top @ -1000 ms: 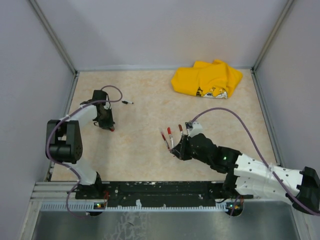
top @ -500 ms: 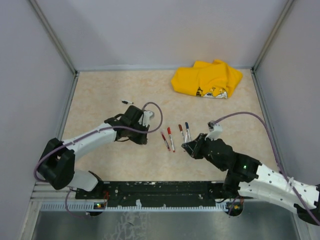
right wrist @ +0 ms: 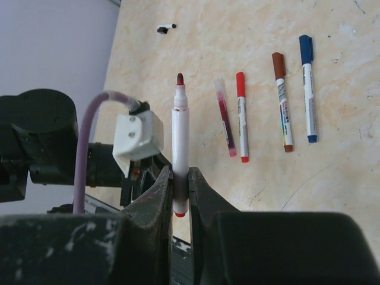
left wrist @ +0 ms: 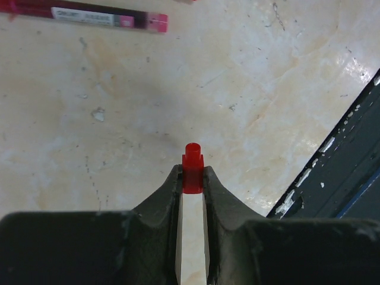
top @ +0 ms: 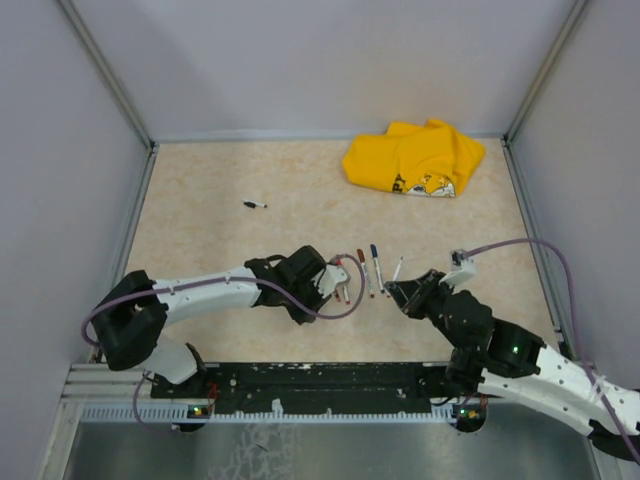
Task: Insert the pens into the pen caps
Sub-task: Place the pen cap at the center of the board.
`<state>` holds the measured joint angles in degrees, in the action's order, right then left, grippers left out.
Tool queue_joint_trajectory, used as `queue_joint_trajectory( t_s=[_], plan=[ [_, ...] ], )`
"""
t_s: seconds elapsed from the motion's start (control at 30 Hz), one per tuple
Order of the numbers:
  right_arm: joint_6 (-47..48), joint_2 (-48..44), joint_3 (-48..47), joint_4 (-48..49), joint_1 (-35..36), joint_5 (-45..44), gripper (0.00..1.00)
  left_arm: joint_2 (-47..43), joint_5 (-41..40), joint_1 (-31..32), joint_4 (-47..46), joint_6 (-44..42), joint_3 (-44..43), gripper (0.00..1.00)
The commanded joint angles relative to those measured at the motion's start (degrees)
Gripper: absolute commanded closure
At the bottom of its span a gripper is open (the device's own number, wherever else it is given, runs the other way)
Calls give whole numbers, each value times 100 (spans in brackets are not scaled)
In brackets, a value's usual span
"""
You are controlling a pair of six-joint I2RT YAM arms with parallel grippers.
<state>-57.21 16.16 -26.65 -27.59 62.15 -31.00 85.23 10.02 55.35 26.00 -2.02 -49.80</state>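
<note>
My left gripper (left wrist: 192, 176) is shut on a small red pen cap (left wrist: 192, 168), which sticks out past the fingertips just above the table. In the top view the left gripper (top: 337, 283) sits at the table's middle, over the row of pens. My right gripper (right wrist: 180, 178) is shut on an uncapped white pen (right wrist: 180, 133) whose dark red tip points toward the back of the table. The right gripper (top: 400, 291) faces the left one, a short gap apart. On the table lie a dark red pen (right wrist: 225, 119), a red-capped pen (right wrist: 241, 116), a brown-capped pen (right wrist: 281, 101) and a blue-capped pen (right wrist: 307, 86).
A crumpled yellow cloth (top: 415, 158) lies at the back right. A small black piece with a white end (top: 255, 205) lies alone at the back left. Grey walls close in the table on three sides, and the black mounting rail (top: 330, 378) runs along the near edge.
The left arm has swung from the far left to the middle of the table with the red cap. The right arm has drawn back to the right with the pen.
</note>
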Motion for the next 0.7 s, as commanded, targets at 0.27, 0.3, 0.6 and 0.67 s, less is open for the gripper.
queue_joint_trajectory(
  t_s=[0.27, 0.3, 0.6, 0.67],
  plan=[
    [-258, -198, 24, -49, 34, -453, 100, 538, -597, 581, -38, -992, -135, 65],
    [-261, -201, 27, -47, 34, -446, 100, 605, -625, 582, -20, -970, -140, 64],
    [-301, -230, 35, -123, 34, -416, 100, 617, -914, 586, 110, -862, -216, 55],
    [-315, -237, 47, -124, 34, -414, 100, 547, -966, 591, 154, -859, -221, 53]
  ],
)
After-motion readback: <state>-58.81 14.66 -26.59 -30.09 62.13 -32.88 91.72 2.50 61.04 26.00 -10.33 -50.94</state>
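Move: The left hand holds the red pen cap with the centre spot of the board almost straight below, about 3 cm down. The pink pen's middle lies some 12 cm ahead and 7 cm to the right; the red pen is level with it, roughly 11 cm right of the hand, and the brown pen about 14 cm ahead and 17 cm right. From the right hand, which holds a white pen, the spot is about 24 cm left, level fore and aft, and some 18 cm below. The left hand carries the red pen cap about 3 cm down onto the bare board nearer the base than the pink pen, easing back just over 1 cm at first and then returning about 1 cm forward, while it turns some 10 degrees clockwise and its fingers swing closer to vertical. During the lowering the fingers start to part, and they keep opening once it is down, letting go of the cap, while the right hand, still gripping the white pen, just settles about 1 cm to its right. ##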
